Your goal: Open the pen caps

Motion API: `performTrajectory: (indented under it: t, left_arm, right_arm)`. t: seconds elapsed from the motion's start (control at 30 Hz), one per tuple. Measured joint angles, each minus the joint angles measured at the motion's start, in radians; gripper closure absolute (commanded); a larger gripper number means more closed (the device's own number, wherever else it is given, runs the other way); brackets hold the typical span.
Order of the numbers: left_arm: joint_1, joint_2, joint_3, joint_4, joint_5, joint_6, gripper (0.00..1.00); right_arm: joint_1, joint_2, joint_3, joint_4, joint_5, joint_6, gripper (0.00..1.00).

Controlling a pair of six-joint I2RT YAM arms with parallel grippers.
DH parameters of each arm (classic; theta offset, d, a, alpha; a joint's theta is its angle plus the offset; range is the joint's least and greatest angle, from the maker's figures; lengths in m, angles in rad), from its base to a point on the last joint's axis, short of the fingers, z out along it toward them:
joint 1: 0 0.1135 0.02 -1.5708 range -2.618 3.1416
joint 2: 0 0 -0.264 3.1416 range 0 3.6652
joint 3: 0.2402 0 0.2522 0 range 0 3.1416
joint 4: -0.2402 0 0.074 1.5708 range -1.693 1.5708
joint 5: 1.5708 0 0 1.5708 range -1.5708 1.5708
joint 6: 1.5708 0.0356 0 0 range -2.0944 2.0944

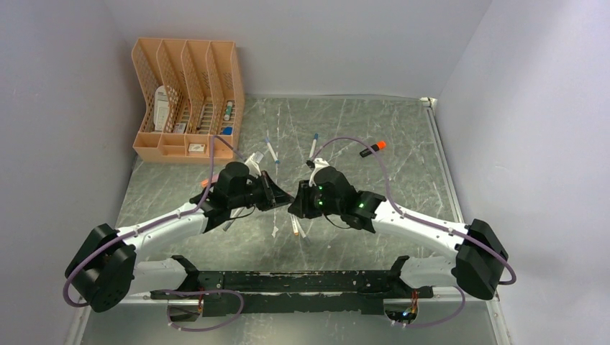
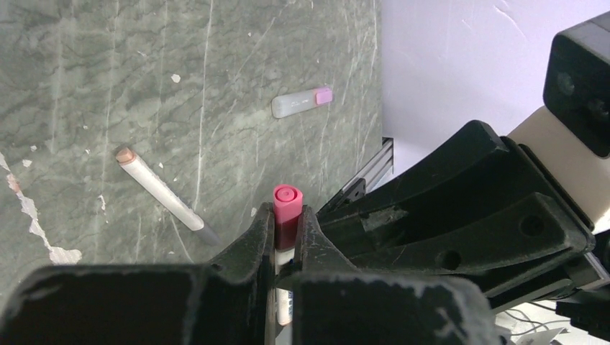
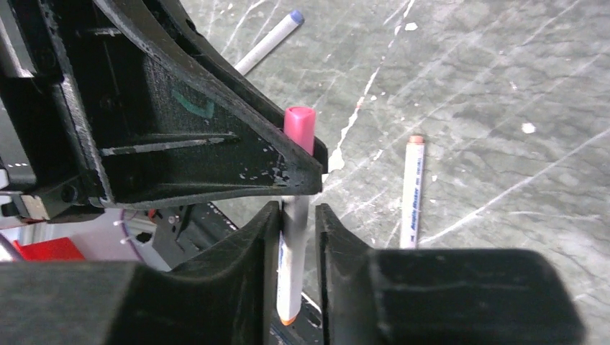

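A white pen [image 3: 293, 259] with a pink cap [image 2: 288, 198] hangs in the air between both grippers. My left gripper [image 2: 288, 219] is shut on the pink cap, whose top sticks out past the fingertips. The right gripper [image 3: 296, 212] straddles the white barrel below the cap [image 3: 299, 126]. Its jaws are slightly apart: the barrel rests against one finger, with a gap at the other. In the top view the left gripper [image 1: 277, 195] and the right gripper [image 1: 296, 201] meet tip to tip over the table's middle.
On the table lie a white pen with an orange end [image 2: 162, 194], a grey pen with a purple cap [image 2: 302, 103], a blue-capped pen [image 3: 270, 42] and a black marker with an orange tip [image 1: 372, 149]. An orange desk organizer [image 1: 188, 100] stands at the back left.
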State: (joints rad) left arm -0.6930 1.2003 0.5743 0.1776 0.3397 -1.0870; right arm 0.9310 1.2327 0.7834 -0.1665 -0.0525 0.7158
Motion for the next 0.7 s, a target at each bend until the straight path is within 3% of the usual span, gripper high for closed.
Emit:
performTrajectory:
  t: [0.07,0.13,0.37,0.63,0.7]
  left_arm:
    - [-0.002,0.000,0.002,0.002,-0.002,-0.002,0.93]
    - [-0.002,0.006,0.002,0.001,-0.010,-0.001,0.93]
    - [-0.006,0.066,0.035,-0.025,-0.026,0.038,0.93]
    - [0.017,0.208,0.186,-0.076,0.091,0.096,0.93]
    - [0.058,0.251,0.229,-0.038,0.065,0.110,0.93]
  right_arm:
    - [-0.003,0.009,0.000,0.013,-0.012,-0.002,0.94]
    - [-0.003,0.021,-0.001,0.021,-0.019,-0.004,1.00]
    - [-0.014,0.010,-0.076,0.091,-0.036,0.019,1.00]
    - [-0.007,-0.138,-0.190,0.153,0.077,0.092,1.00]
    - [0.020,-0.175,-0.216,0.129,0.032,0.118,1.00]
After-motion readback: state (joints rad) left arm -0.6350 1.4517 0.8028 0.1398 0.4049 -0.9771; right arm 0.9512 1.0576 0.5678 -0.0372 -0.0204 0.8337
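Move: The red pen cap is already pinched in the left fingertips; the pen's white barrel runs back from there, its middle about 4 cm behind and 1 cm below. The right fingers stand loosely around that barrel, with the red cap some 4 cm ahead and 2 cm above. Below the right hand, about 13 cm down and 3 cm to its right, lies a grey-ended marker; the purple highlighter is roughly 20 cm right and 4 cm ahead at that height. The pen's white barrel gets pinched as the right fingers close, while the left keep the red cap. Both hands sink nearly 2 cm together, drift right about 2 cm while rising again, then part: the left pulls the cap forward, about 5 cm in all, mostly in a last quick tug; the right draws the barrel back some 2 cm, staying slightly lower. The wrists tilt only slightly. ##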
